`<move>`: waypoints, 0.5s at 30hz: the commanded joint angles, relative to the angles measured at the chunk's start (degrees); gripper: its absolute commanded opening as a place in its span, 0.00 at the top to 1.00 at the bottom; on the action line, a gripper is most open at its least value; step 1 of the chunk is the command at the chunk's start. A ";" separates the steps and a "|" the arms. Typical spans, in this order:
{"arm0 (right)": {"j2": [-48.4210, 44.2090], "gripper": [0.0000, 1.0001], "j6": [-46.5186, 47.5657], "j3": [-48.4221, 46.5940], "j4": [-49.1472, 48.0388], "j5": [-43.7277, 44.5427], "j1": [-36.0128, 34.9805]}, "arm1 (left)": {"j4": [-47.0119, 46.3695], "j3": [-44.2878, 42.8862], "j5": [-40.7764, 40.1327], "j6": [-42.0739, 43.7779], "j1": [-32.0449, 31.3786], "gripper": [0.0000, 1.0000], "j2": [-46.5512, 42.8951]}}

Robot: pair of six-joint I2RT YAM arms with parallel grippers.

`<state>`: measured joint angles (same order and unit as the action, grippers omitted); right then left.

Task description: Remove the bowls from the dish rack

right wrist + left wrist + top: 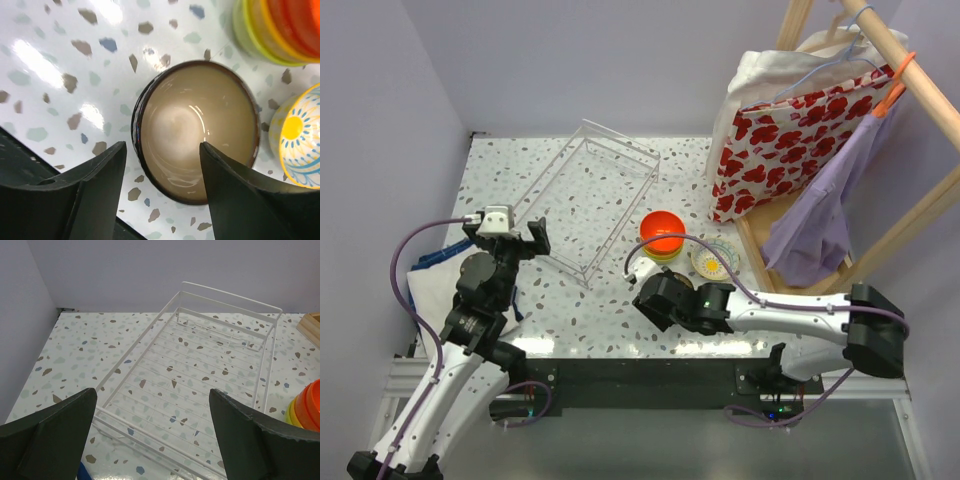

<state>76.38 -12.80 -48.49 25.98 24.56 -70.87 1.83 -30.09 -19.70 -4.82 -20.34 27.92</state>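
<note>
The white wire dish rack [585, 195] stands on the table with no bowls in it; the left wrist view looks down its length [200, 360]. A stack of bowls [663, 236], orange-red on top with yellow and lime green rims below, sits right of the rack [280, 27]. A cream patterned bowl [712, 260] sits beside it [300, 135]. A bowl with a dark brown outside and tan inside [197, 132] lies upright under my right gripper [161, 150], which is open, its fingers either side of the bowl's near rim. My left gripper [506, 236] is open and empty at the rack's near end [152, 440].
A wooden clothes rack [910, 60] at the back right holds a red-patterned bag [790, 140] and a purple garment [825, 215]. A white and blue cloth [428, 275] lies by the left arm. Purple walls close the back and left.
</note>
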 commanded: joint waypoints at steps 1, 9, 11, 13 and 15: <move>-9.12 0.32 0.31 -1.25 -4.36 3.12 -0.23 | -1.30 -1.29 -0.16 -0.45 -0.14 0.00 -0.67; -21.35 0.07 6.46 -1.87 -6.11 19.89 0.56 | 6.43 -6.82 -1.56 -0.72 -0.14 0.00 -3.66; -23.90 0.02 7.17 -0.82 -7.34 25.70 0.73 | 8.10 -7.88 -1.74 -0.80 -0.14 0.00 -5.23; -28.99 0.01 8.49 0.84 -8.22 28.17 0.91 | 9.24 -8.58 -2.09 -1.07 -0.14 0.00 -6.56; -34.59 0.01 9.28 2.43 -9.63 31.42 0.82 | 10.91 -9.20 -3.05 -1.16 -0.14 0.00 -9.02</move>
<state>50.17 -6.17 -48.25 21.47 44.58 -70.15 9.96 -36.12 -20.51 -5.26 -20.34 22.20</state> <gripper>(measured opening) 0.985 0.997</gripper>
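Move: The brown bowls, nested on the table, stand about 4 cm ahead of the right hand, 1 cm to its right and 6 cm below. From that hand, the patterned bowl is some 12 cm ahead and 12 cm right; the orange bowl stack is 16 cm ahead, 1 cm left, both also lower. From the left hand, the brown bowls lie roughly 37 cm right, 5 cm back and 23 cm down. Opening wide, the right hand tilts up and climbs 16 cm, rightward from the brown bowls; left lifts four. ##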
